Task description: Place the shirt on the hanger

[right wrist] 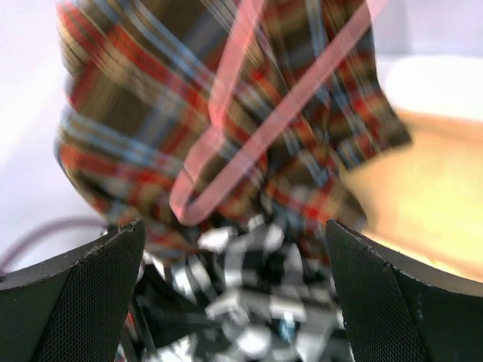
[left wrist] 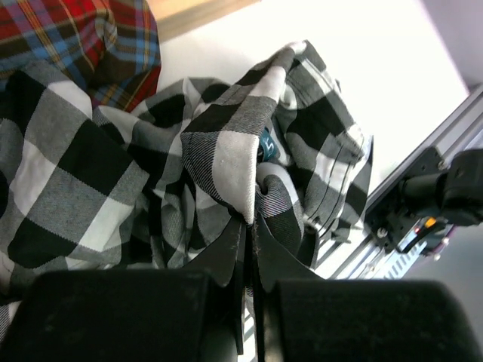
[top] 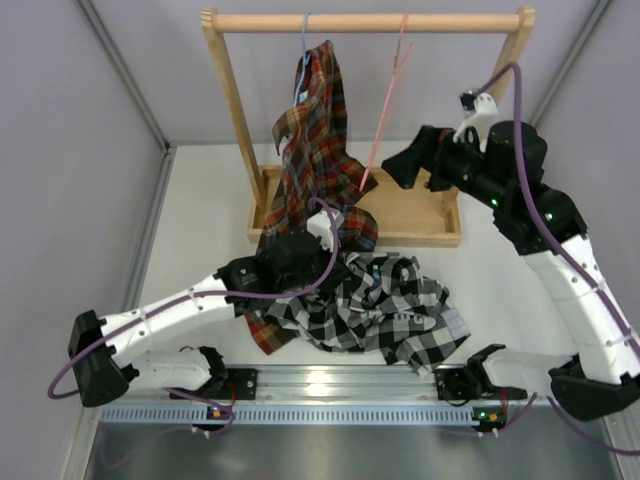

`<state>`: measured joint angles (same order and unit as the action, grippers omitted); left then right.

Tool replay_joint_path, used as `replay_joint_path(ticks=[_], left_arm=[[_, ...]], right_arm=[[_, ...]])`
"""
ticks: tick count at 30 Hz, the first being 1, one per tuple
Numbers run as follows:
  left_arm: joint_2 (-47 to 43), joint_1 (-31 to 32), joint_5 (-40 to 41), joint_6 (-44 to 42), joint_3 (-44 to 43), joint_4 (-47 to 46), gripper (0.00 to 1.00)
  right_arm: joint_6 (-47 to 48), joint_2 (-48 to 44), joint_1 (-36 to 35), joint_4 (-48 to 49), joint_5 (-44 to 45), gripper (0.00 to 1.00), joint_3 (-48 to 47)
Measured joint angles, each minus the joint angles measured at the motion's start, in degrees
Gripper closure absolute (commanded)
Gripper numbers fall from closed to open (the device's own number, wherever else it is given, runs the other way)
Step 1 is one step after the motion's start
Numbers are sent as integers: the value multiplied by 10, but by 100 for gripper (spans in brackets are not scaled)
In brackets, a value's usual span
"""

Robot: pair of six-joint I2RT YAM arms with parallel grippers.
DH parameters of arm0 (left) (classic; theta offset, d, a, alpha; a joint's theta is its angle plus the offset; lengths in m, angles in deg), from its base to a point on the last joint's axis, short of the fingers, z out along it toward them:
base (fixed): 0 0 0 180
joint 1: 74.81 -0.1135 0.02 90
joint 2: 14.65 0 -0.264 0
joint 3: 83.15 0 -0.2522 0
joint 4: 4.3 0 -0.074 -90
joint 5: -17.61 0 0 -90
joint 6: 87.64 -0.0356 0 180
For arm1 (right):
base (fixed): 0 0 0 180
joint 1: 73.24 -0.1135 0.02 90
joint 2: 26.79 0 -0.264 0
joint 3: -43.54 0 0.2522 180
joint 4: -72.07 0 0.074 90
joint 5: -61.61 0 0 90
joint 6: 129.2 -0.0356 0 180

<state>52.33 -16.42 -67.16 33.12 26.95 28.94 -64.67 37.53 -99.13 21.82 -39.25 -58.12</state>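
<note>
The black-and-white check shirt [top: 385, 310] lies crumpled on the table in front of the rack. My left gripper [top: 300, 262] sits at its left edge, shut on a fold of the shirt [left wrist: 234, 173]; the collar fabric runs up from between the closed fingertips [left wrist: 226, 253]. The pink hanger [top: 388, 110] hangs from the wooden rail, tilted. My right gripper [top: 403, 166] is raised just right of the hanger's lower end, open and empty. In the right wrist view the hanger's corner [right wrist: 198, 204] shows blurred between and above the wide-open fingers [right wrist: 98, 294], with the shirt [right wrist: 256, 302] below.
A wooden rack [top: 365, 22] with a tray base [top: 410, 215] stands at the back. A red tartan shirt [top: 315, 150] hangs from a light blue hanger [top: 305, 45] on it, its hem reaching the table. A metal rail [top: 340, 385] runs along the near edge.
</note>
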Motion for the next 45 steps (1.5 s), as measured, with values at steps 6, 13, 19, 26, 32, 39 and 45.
replay_joint_path(ticks=[6,13,19,26,32,39,45], left_arm=[[-8,0,2,11,27,-47,100],[4,0,-12,15,31,-63,100],[16,0,-31,15,31,-69,100],[34,0,-53,12,31,-72,100],[39,0,-68,10,31,-76,100],[39,0,-70,10,31,-80,100],[39,0,-71,8,31,-80,100]], right_arm=[[35,131,-75,-15,124,12,-164],[119,259,-77,-55,278,47,-278],[170,284,-77,-87,329,81,-268],[196,272,-68,-85,335,90,-249],[216,269,-59,-82,332,92,-241],[229,254,-58,-80,319,93,-238],[231,228,-58,-80,309,100,-238]])
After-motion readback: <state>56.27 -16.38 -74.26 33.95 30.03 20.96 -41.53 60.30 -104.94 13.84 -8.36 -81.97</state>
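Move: The pink hanger hangs about 12 cm ahead of the open right hand, 3 cm to its left and near its height. The hanging plaid shirt is level with it in depth, some 15 cm left, while the rack's right post stands about 17 cm to the right. The checkered shirt lies about 10 cm back, 3 cm left and 34 cm down. From the left hand, which holds that shirt, the hanger is roughly 21 cm ahead, 6 cm right and 20 cm up. The right hand reaches some 12 cm forward to the pink hanger, arching first left and up and then back right and down, while it rolls about 30 degrees, left side sinking, swings clockwise, and closes from wide open until the fingertips pinch the hanger's thin pink bar; with the bar in its grip it then eases back and up a couple of centimetres. Meanwhile the left hand keeps the checkered shirt pinched and shifts about 3 cm to the right and 2 cm down. ##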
